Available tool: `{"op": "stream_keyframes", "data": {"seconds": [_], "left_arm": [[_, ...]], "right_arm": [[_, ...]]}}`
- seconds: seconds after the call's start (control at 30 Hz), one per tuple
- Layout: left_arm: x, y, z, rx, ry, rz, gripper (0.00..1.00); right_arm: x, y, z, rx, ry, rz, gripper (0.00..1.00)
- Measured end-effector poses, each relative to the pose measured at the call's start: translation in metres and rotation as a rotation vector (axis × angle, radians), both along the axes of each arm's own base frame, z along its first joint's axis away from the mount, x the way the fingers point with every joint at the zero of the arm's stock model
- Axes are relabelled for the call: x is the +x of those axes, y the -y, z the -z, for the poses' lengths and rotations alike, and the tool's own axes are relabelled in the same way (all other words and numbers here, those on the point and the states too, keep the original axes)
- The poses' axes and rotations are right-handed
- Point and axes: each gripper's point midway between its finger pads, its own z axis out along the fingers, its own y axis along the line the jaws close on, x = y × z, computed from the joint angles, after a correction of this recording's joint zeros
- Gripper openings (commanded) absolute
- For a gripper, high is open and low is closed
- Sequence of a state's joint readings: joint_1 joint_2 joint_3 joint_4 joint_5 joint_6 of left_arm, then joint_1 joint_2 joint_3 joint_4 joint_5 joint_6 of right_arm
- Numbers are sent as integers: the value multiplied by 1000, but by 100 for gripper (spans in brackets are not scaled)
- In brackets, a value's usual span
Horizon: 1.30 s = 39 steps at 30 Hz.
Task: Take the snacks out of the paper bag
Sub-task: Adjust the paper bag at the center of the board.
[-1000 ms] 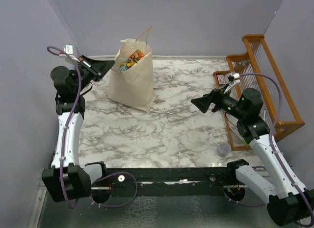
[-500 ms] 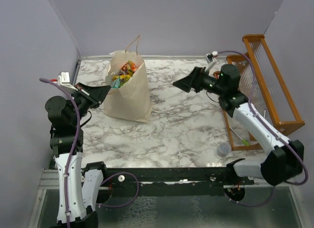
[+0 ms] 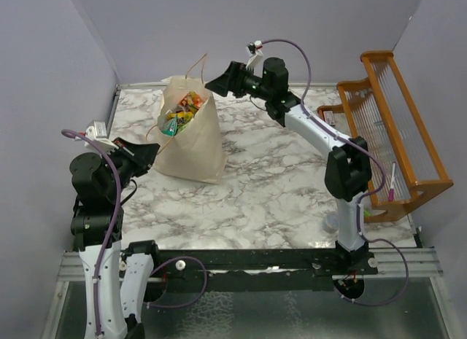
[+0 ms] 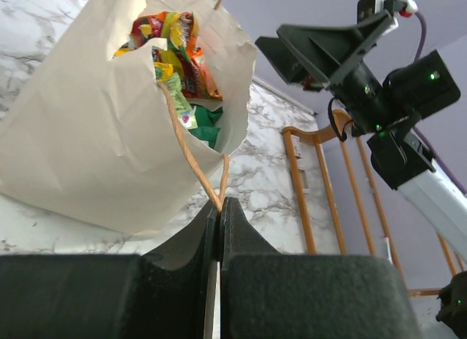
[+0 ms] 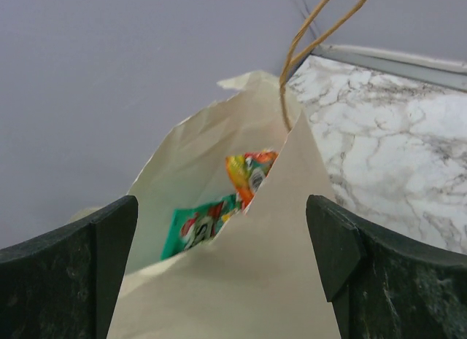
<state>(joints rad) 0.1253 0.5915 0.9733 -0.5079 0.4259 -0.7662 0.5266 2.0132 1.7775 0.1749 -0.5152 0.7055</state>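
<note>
The cream paper bag (image 3: pixel 191 138) stands open at the back left of the marble table, tilted toward the left. Snacks (image 3: pixel 180 113) in orange, yellow and green fill its mouth; they show in the left wrist view (image 4: pixel 179 51) and the right wrist view (image 5: pixel 219 208). My left gripper (image 3: pixel 151 149) is shut on the bag's near tan loop handle (image 4: pixel 191 153), at the bag's left side. My right gripper (image 3: pixel 213 82) is open, just right of and above the bag's rim, jaws wide but still short of the bag. The far handle (image 3: pixel 198 62) stands up free.
A wooden rack (image 3: pixel 394 127) stands along the right edge with pens (image 3: pixel 391 184) in it. A small grey cap (image 3: pixel 332 222) lies by the right arm's base. Purple walls close the back and sides.
My right arm has swung far left and back, from mid-right to the bag's mouth. My left gripper has pulled back and down toward the near left, tilting the bag.
</note>
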Motion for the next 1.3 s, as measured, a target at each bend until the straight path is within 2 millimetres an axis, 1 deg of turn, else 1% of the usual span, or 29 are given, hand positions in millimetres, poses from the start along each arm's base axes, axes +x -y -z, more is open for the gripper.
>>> {"op": "stream_keyframes", "data": {"seconds": [0.07,0.17,0.23,0.37,0.43,0.5,0.53,0.57,0.6,0.63,0.67,0.7,0.73,0.8,0.9,0.97,1.03,1.1,1.13,1.17,1.27,1.3], "left_arm": [[-2,-4,0,32,-7,-21,0],[-4,-9,-1,69,-7,-49,0],[-5,-11,-1,86,-9,-59,0],[-6,-13,5,103,-30,-71,0],[-6,-14,7,110,-38,-74,0],[-5,-15,7,120,-44,-79,0],[-5,-16,6,124,-43,-83,0],[-5,-16,5,127,-44,-87,0],[-5,-17,4,132,-45,-93,0],[-4,-19,1,134,-43,-100,0],[-3,-20,-1,137,-41,-108,0],[-1,-22,-4,139,-40,-116,0],[1,-23,-7,141,-38,-126,0],[7,-27,-13,145,-37,-142,0],[20,-31,-25,155,-33,-162,0],[32,-36,-35,171,-32,-179,0],[44,-40,-50,186,-16,-196,0],[60,-47,-62,218,-10,-220,0],[60,-47,-62,218,-10,-220,0],[77,-51,-67,231,-22,-229,0],[97,-59,-77,260,-25,-261,0],[104,-62,-79,268,-27,-270,0]], "right_arm": [[23,-12,6,4,10,11,97],[44,-26,11,14,29,16,95],[55,-32,14,22,42,25,90],[70,-52,19,47,67,28,66],[72,-63,21,67,70,17,61],[72,-67,24,81,61,15,55],[72,-68,24,88,54,16,49],[72,-69,23,95,51,19,41],[72,-70,21,104,56,23,26],[73,-70,18,111,65,29,16],[74,-70,15,117,70,36,9],[76,-68,11,120,80,50,4],[78,-67,9,125,82,62,2],[80,-65,7,124,87,82,1],[74,-57,15,97,59,106,1],[64,-45,19,73,37,121,1],[51,-35,14,54,40,126,1],[39,-27,7,41,48,127,1],[30,-21,4,30,48,125,1],[25,-19,4,24,43,121,1],[-3,-9,10,11,14,89,1],[-15,-6,13,11,2,72,1]]}}
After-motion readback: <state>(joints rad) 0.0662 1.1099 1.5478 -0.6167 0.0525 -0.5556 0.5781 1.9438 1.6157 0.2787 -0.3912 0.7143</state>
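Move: Ahead and to the left of the open, empty right hand stands the bag's free far handle, about 6 cm forward, 5 cm left and level with it. The snacks in the mouth lie some 9 cm back, 10 cm left and 9 cm below; the bag's middle is about 11 cm back, 8 cm left and 15 cm down. From the left hand, which already holds the near handle, that far handle is about 22 cm ahead and 11 cm right, roughly level. Reaching some 7 cm forward and 7 cm left, slightly down, the right hand shuts its wide-open fingers on the far handle, then draws it about 9 cm back and 6 cm right. The left hand keeps its pinch on the other handle, hardly moving until the right has nearly closed, then carries it about 11 cm forward, rising 8 cm and easing left, turning about 15 degrees counter-clockwise. ##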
